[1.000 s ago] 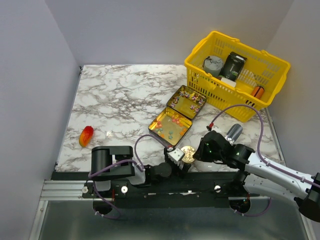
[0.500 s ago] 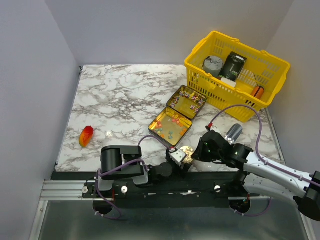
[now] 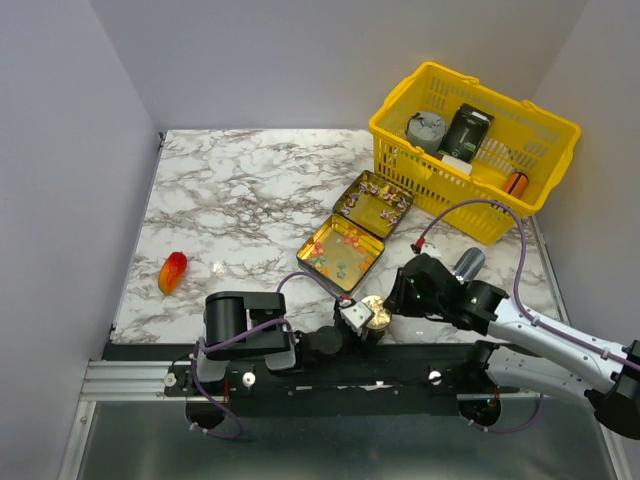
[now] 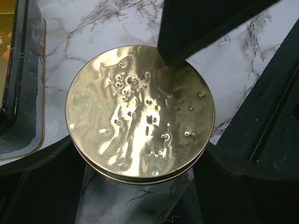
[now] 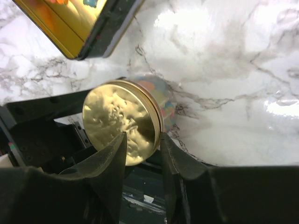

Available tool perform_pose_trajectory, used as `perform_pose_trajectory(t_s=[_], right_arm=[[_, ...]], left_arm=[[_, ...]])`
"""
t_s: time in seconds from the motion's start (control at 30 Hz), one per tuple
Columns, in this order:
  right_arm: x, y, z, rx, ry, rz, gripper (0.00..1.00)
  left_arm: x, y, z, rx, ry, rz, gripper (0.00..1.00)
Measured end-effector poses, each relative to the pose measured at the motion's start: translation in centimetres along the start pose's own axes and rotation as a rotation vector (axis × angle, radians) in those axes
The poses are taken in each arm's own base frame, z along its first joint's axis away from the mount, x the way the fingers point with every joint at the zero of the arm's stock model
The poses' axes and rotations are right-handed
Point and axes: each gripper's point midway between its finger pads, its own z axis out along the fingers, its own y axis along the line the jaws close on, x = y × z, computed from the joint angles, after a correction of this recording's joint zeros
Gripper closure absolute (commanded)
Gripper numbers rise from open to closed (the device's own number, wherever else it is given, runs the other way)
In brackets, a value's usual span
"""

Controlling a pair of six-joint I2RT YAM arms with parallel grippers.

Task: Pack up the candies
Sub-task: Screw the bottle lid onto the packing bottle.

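The candies lie in both halves of an open gold tin (image 3: 342,252): orange, red and green ones in the near half, purple and pink ones (image 3: 375,198) in the far half. A jar with a gold lid (image 3: 373,310) stands at the table's near edge. My left gripper (image 3: 366,324) is shut on the jar, whose lid (image 4: 140,109) fills the left wrist view between the jaws. My right gripper (image 3: 396,299) is open, its fingertips (image 5: 108,156) straddling the lid's rim (image 5: 122,120). Coloured candies (image 5: 161,93) show through the jar's glass.
A yellow basket (image 3: 545,125) at the back right holds a tin, a black box and an orange cylinder (image 3: 514,183). A silver cylinder (image 3: 467,264) lies beside my right arm. An orange-red lump (image 3: 172,271) lies at the left. The tin's edge (image 4: 18,79) is close to the jar.
My right gripper has opened a little wider. My left arm's base link has shifted a little to the right; the jar stays in place.
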Motion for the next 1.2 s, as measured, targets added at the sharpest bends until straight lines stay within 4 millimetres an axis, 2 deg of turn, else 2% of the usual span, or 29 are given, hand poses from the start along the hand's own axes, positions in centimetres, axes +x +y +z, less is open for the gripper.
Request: perform_pose_trajectory(t_s=[0.13, 0.33, 0.47, 0.5, 0.6, 0.73, 1.0, 1.13, 1.2], right_arm=[[-1.4, 0.6, 0.2, 0.006, -0.039, -0.039, 0.62], [-1.0, 0.1, 1.4, 0.041, -0.013, -0.090, 0.71], [-0.8, 0.0, 1.9, 0.042, -0.013, -0.093, 0.83], [-0.9, 0.1, 2.0, 0.036, -0.018, -0.091, 0.89], [-0.9, 0.0, 1.8, 0.014, -0.042, -0.077, 0.95], [-0.8, -0.1, 1.8, -0.020, -0.069, -0.060, 0.99], [0.1, -0.4, 1.2, -0.093, -0.081, -0.024, 0.99], [1.6, -0.4, 0.1, -0.150, -0.036, -0.018, 0.99], [3.0, 0.1, -0.7, -0.204, 0.026, -0.021, 0.99]], left_arm=[[0.0, -0.1, -0.1, 0.010, -0.001, 0.002, 0.32], [0.1, -0.2, 0.0, 0.014, -0.005, 0.003, 0.32], [0.1, -0.2, 0.0, 0.015, -0.007, 0.002, 0.32], [0.1, -0.2, 0.0, 0.015, -0.007, 0.002, 0.32], [0.1, -0.1, 0.0, 0.013, -0.006, 0.000, 0.32], [0.1, -0.1, 0.0, 0.009, -0.006, -0.003, 0.32], [0.1, 0.2, 0.1, -0.006, 0.006, -0.010, 0.32], [0.1, 0.4, 0.3, -0.023, 0.012, -0.013, 0.32], [-0.1, 0.6, 0.7, -0.035, 0.012, -0.021, 0.33]])
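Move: The gold lid sits on the candy bottle with its middle about 3 cm to the left of the right hand, level with it fore-and-aft and some 1 cm lower; the half-open fingers are at its rim. The gummy tray lies about 14 cm ahead and 11 cm left of that hand, and the metal scoop 12 cm ahead and 16 cm right, both some 8 cm lower. For the left hand, around the bottle, the lid is about 5 cm above and 1 cm ahead. The right hand first eases about 1.5 cm forward and 1 cm down beside the lid's right rim while its fingers close from nearly half open to almost shut, then it draws back along the rim, slowly at first and quickly at the end, by about 4.5 cm, its left side tipping up some 10 degrees as the closed tips come free of the rim. The left hand keeps its grip around the bottle and holds it nearly still against the turning, shifting forward only about 1 cm at the end. ##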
